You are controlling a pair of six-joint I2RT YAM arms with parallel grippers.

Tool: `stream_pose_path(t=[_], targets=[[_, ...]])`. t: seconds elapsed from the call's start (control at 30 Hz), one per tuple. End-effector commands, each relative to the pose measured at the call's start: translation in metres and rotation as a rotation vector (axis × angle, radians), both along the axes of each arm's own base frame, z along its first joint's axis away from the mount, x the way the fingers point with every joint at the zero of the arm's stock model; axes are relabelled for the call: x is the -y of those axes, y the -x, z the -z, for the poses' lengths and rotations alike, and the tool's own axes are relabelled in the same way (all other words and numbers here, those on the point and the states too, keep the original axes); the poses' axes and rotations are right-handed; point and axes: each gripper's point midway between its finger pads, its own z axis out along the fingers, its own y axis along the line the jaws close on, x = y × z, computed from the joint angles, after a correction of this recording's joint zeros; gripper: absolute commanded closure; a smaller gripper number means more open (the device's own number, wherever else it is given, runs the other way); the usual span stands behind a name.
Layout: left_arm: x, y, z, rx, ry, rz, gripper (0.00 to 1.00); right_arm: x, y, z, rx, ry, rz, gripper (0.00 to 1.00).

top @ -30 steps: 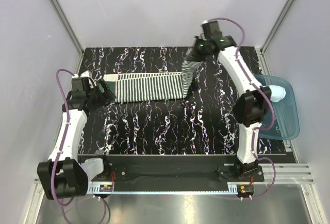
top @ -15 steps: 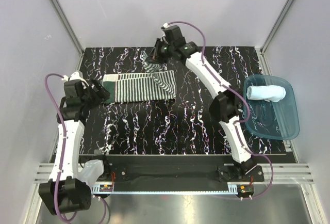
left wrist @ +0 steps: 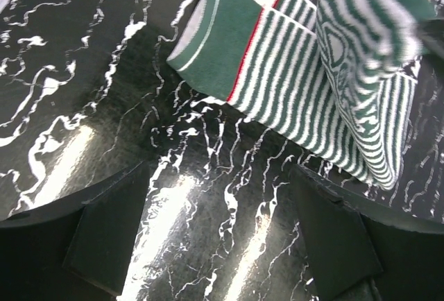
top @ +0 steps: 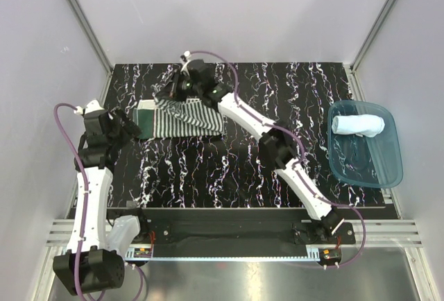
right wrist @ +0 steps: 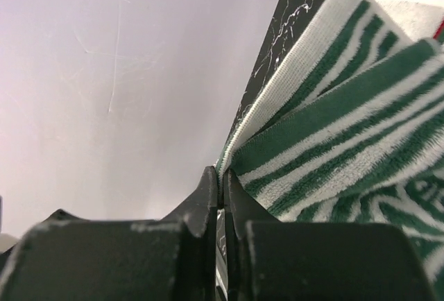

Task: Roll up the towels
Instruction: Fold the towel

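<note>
The striped towel [top: 191, 119] lies on the black marbled table at the back left, its right end lifted and folded over to the left. My right gripper [top: 169, 93] is shut on that lifted edge, which is pinched between the jaws [right wrist: 220, 184] in the right wrist view; the striped towel [right wrist: 340, 127] hangs to the right. My left gripper [top: 133, 125] stands open just off the towel's solid green end, with only bare table between its fingers [left wrist: 220, 176]; the striped towel [left wrist: 291, 86] lies ahead of it. The pale blue towel [top: 358, 125] sits rolled in the tray.
The translucent blue tray [top: 388, 170] rests at the table's right edge, partly overhanging it. Grey walls close in the back and both sides. The right arm stretches diagonally across the middle of the table.
My right gripper has swept from the back right to the back left, carrying the striped towel's end over the rest of it. The left gripper has backed off a little to the left.
</note>
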Motion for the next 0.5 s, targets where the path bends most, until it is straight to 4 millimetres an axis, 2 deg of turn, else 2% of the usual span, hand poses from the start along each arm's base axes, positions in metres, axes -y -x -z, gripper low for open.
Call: stream_pose_path(t=[0.0,0.07,0.1,0.13,0.17,0.2,0.23,0.37,0.4,0.43,0.47], targets=[[-0.013,-0.002,-0.016,0.038,-0.04,-0.061,0.12,-0.027,0.008,-0.019,0.052,-0.149,-0.051,1.0],[-0.014,-0.001,-0.015,0.034,-0.044,-0.064,0.12,-0.039,0.018,-0.008,0.038,-0.16,-0.073,0.99],[-0.015,-0.002,-0.015,0.032,-0.044,-0.067,0.12,-0.045,0.021,0.002,0.045,-0.175,-0.092,0.95],[-0.015,-0.002,-0.014,0.031,-0.044,-0.067,0.12,-0.05,0.025,0.007,0.042,-0.182,-0.103,0.69],[-0.015,-0.003,-0.013,0.027,-0.043,-0.066,0.11,-0.052,0.026,0.011,0.044,-0.189,-0.105,0.51],[-0.015,-0.003,-0.012,0.02,-0.042,-0.067,0.12,-0.055,0.028,0.019,0.037,-0.188,-0.115,0.29],[-0.015,-0.003,-0.012,0.019,-0.043,-0.067,0.11,-0.055,0.027,0.019,0.04,-0.194,-0.117,0.01],[-0.017,-0.003,-0.01,0.01,-0.046,-0.07,0.12,-0.045,0.022,0.01,0.059,-0.184,-0.106,0.0],[-0.016,-0.003,-0.01,0.011,-0.046,-0.068,0.12,-0.039,0.023,-0.019,0.089,-0.205,-0.104,0.0],[-0.017,-0.003,-0.01,0.011,-0.047,-0.069,0.12,-0.033,0.022,-0.007,0.078,-0.171,-0.096,0.0],[-0.016,-0.003,-0.009,0.011,-0.049,-0.067,0.12,-0.024,0.016,-0.013,0.09,-0.165,-0.078,0.0]])
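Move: The right hand, shut on the edge of the lifted striped flap, is taking it to the towel's left end, about 10 cm to its left, 8 cm back and roughly 13 cm below. At that level, the cream band lies 9 cm left and 2 cm back, and the towel's right fold some 19 cm right and 7 cm back. From the idle left hand, the left end is about 8 cm ahead, roughly level sideways, and 13 cm below. The right hand sinks about 8 cm and goes some 5 cm left, opening wide to release the towel edge. ##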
